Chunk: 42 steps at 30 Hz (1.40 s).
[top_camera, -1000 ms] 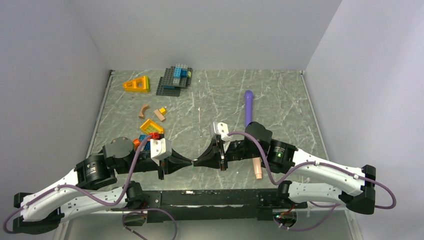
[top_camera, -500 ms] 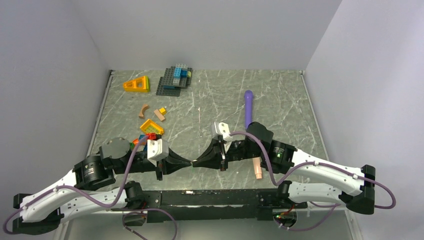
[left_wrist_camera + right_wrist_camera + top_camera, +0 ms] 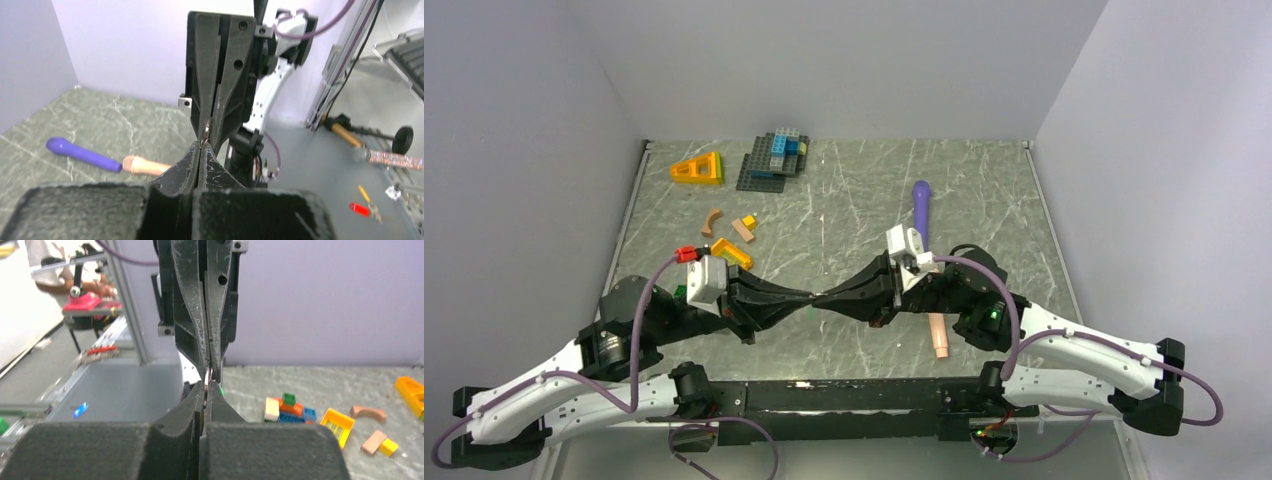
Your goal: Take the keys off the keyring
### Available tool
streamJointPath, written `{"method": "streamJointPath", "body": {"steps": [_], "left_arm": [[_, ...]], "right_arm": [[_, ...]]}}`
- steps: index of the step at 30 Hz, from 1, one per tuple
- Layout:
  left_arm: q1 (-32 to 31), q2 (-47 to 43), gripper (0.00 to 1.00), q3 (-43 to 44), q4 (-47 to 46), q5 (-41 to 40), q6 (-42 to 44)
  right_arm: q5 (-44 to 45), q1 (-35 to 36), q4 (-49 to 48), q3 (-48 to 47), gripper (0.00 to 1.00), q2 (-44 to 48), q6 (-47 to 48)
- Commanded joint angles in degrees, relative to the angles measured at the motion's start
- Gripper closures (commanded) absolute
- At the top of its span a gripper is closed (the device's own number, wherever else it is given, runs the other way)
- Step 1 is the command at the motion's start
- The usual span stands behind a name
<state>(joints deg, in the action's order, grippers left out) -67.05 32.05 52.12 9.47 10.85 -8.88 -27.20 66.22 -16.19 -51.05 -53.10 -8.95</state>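
Observation:
My left gripper (image 3: 807,297) and right gripper (image 3: 823,298) meet tip to tip above the near middle of the table, both shut. A thin silver edge of the keyring (image 3: 206,131) runs between the two pairs of fingertips. In the right wrist view the same keyring (image 3: 209,374) shows as a metal sliver at my right gripper's (image 3: 207,383) tips. A bit of the green key head (image 3: 220,390) peeks out just right of them. The brass key is hidden. In the left wrist view my left gripper (image 3: 201,146) is pressed flat against the ring's edge.
A purple tool with a peach end (image 3: 921,205) lies under the right arm. Loose bricks sit behind the left arm: a yellow one (image 3: 728,254), tan pieces (image 3: 744,228). Farther back are an orange wedge (image 3: 698,168) and a grey baseplate (image 3: 758,172).
Both arms have lifted and moved away from the near edge, keeping their tips together. Both wrists have turned, so the white camera mounts now sit farther apart.

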Motion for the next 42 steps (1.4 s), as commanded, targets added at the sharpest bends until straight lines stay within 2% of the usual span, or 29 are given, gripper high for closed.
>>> {"method": "streamJointPath", "body": {"steps": [1,12,20,26,29,33,37,42], "left_arm": [[-0.1,3.1,1.00,-3.9,-15.6,-2.8,-3.6],[-0.1,2.3,1.00,-10.2,-30.1,-7.5,-6.7],[-0.1,0.5,1.00,-14.8,-37.0,-12.7,-9.4],[-0.1,-1.6,1.00,-17.4,-38.8,-17.6,-11.0],[-0.1,-3.1,0.99,-16.1,-34.4,-18.6,-10.1],[-0.1,-4.1,0.91,-10.4,-20.4,-19.6,-6.8],[-0.1,-4.8,0.76,-5.1,-7.7,-19.4,-2.8],[-0.1,-5.9,0.57,-0.4,4.3,-18.3,1.5]], "right_arm": [[3.5,0.9,-15.1,2.1,1.00,-0.2,-3.1],[8.0,0.9,-27.1,5.9,1.00,-1.0,-7.1],[9.5,0.9,-29.1,6.2,1.00,-0.8,-7.4],[10.6,0.9,-28.7,6.6,1.00,-0.4,-7.1],[11.3,0.9,-27.6,7.0,1.00,-0.1,-6.9],[12.5,0.9,-25.6,8.8,1.00,1.3,-6.4],[14.2,0.9,-22.5,10.3,1.00,3.5,-5.2],[15.0,0.9,-13.3,9.1,1.00,5.2,-2.2]]}}
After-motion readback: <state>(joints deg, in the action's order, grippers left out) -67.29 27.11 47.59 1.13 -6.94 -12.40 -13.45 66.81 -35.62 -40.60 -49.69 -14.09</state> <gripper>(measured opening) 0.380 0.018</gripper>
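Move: The keyring's metal spans the two nearly touching fingertip pairs: its middle is some 1 cm to the left hand's right and 1 cm to the right hand's left, level with both. The keyring's green tag hangs about 4 cm below. On the table nearly 40 cm lower, the toy bricks lie about 19 cm ahead and 23 cm left of the left hand; the peach rod is 18 cm ahead and 23 cm right of the right hand. The keyring's metal, still pinched between both closed hands, is carried up about 4.5 cm and forward, both sets of fingertips tilting upward, the left by some 25 degrees. Both hands then sink 2–3 cm, still easing forward; the left opens over a third, lets go and withdraws about 3 cm to its left, its tips tilting partly back down, while the right keeps its pinch and shifts slightly right. ##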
